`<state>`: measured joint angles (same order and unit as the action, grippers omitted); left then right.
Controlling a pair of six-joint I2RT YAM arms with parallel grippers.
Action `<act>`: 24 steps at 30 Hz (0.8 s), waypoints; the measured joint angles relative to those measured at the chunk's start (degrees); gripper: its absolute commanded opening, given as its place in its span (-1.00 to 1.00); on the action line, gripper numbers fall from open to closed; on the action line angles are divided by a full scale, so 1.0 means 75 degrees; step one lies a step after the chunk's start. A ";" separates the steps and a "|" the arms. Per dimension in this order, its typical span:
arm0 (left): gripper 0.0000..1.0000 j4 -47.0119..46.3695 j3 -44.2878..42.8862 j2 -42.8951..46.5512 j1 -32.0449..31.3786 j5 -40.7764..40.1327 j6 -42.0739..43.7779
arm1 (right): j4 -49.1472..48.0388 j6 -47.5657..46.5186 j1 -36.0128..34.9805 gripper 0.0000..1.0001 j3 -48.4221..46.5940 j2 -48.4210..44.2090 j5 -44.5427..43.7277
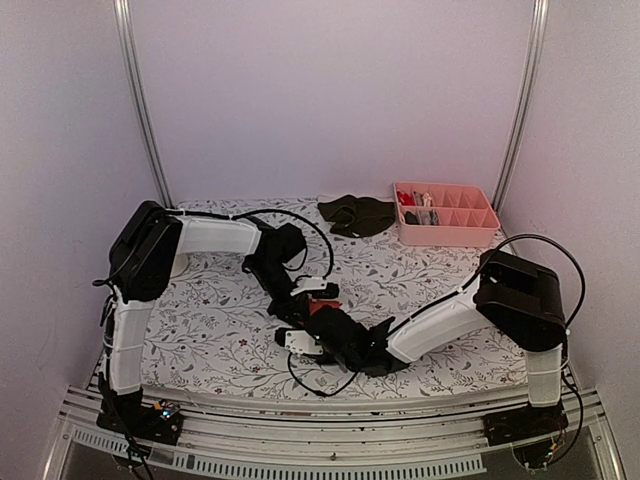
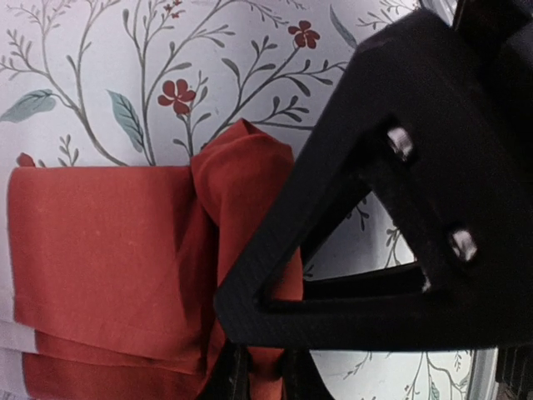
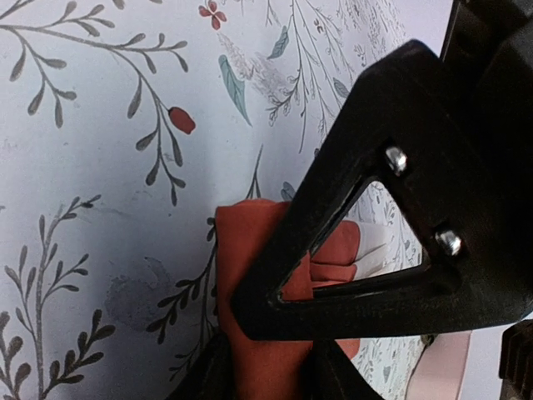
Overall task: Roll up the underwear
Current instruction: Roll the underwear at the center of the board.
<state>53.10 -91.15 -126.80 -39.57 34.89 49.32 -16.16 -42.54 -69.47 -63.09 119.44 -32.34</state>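
The rust-red underwear [image 1: 318,307] lies folded on the floral cloth at the middle of the table, between both grippers. In the left wrist view it [image 2: 108,258] is a flat folded panel with one bunched ridge running down into my left gripper [image 2: 265,379], which is shut on that ridge. In the right wrist view the same garment [image 3: 250,242] fills the gap of my right gripper [image 3: 271,375], touching both fingers. From above, the left gripper [image 1: 312,297] and right gripper [image 1: 335,335] meet over it. A dark olive-black underwear [image 1: 356,214] lies crumpled at the back.
A pink divided tray [image 1: 447,236] stands at the back right with small cloth pieces in its left compartments. Black cables loop over the cloth near both arms. The floral tablecloth [image 1: 220,320] runs to the white walls and the metal rail in front.
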 measured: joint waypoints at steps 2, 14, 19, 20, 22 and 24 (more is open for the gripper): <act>-1.00 -0.0012 0.0015 0.0000 0.0006 0.0012 0.0017 | 0.0146 0.0038 0.0000 -0.65 -0.0052 0.0023 0.0070; -0.08 -0.0291 0.0376 0.0245 0.0035 -0.0099 0.0087 | 0.1256 0.0595 0.0085 -0.94 -0.0609 0.0047 0.0577; 0.41 -0.0533 0.1052 0.0898 0.0023 -0.0530 0.0035 | 0.1612 0.0924 0.0300 -0.94 -0.0793 0.0044 0.1262; 0.55 -0.0635 0.1172 0.1017 0.0050 -0.0682 0.0026 | 0.1661 0.0962 0.0300 -0.94 -0.0831 0.0044 0.1352; 0.83 -0.0877 0.1547 0.1358 0.0184 -0.1040 -0.0032 | 0.1894 0.1072 0.0326 -0.94 -0.0985 0.0044 0.1684; 0.96 -0.1105 0.1888 0.1714 0.0323 -0.1265 -0.0020 | 0.2122 0.1163 0.0344 -0.94 -0.1119 0.0041 0.2022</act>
<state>44.82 -76.99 -113.95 -37.15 25.41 49.17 -0.25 -33.82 -66.89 -71.48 119.74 -17.17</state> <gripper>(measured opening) 0.886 0.082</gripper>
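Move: Between the right hand's half-open fingers, about 1 cm below their middle, lies the middle of the underwear's rolled near edge. The left hand still pinches that roll, whose middle lies about 2 cm to its right, level with it. From the right hand, the flat white end is roughly 8 cm ahead, neither left nor right and about 1 cm lower; the dark green cloth lies about 24 cm ahead and 7 cm to the right, also a little lower. Shutting its fingers on the roll right beside the left hand's pinch, the right hand takes over the hold, sinks slightly and then eases about 2 cm left and 1 cm back, tipping its fingers some 15 degrees more steeply down. Once that grip is closed, the left hand opens wide, lets go and draws off to the left about 5 cm, rising a little. ##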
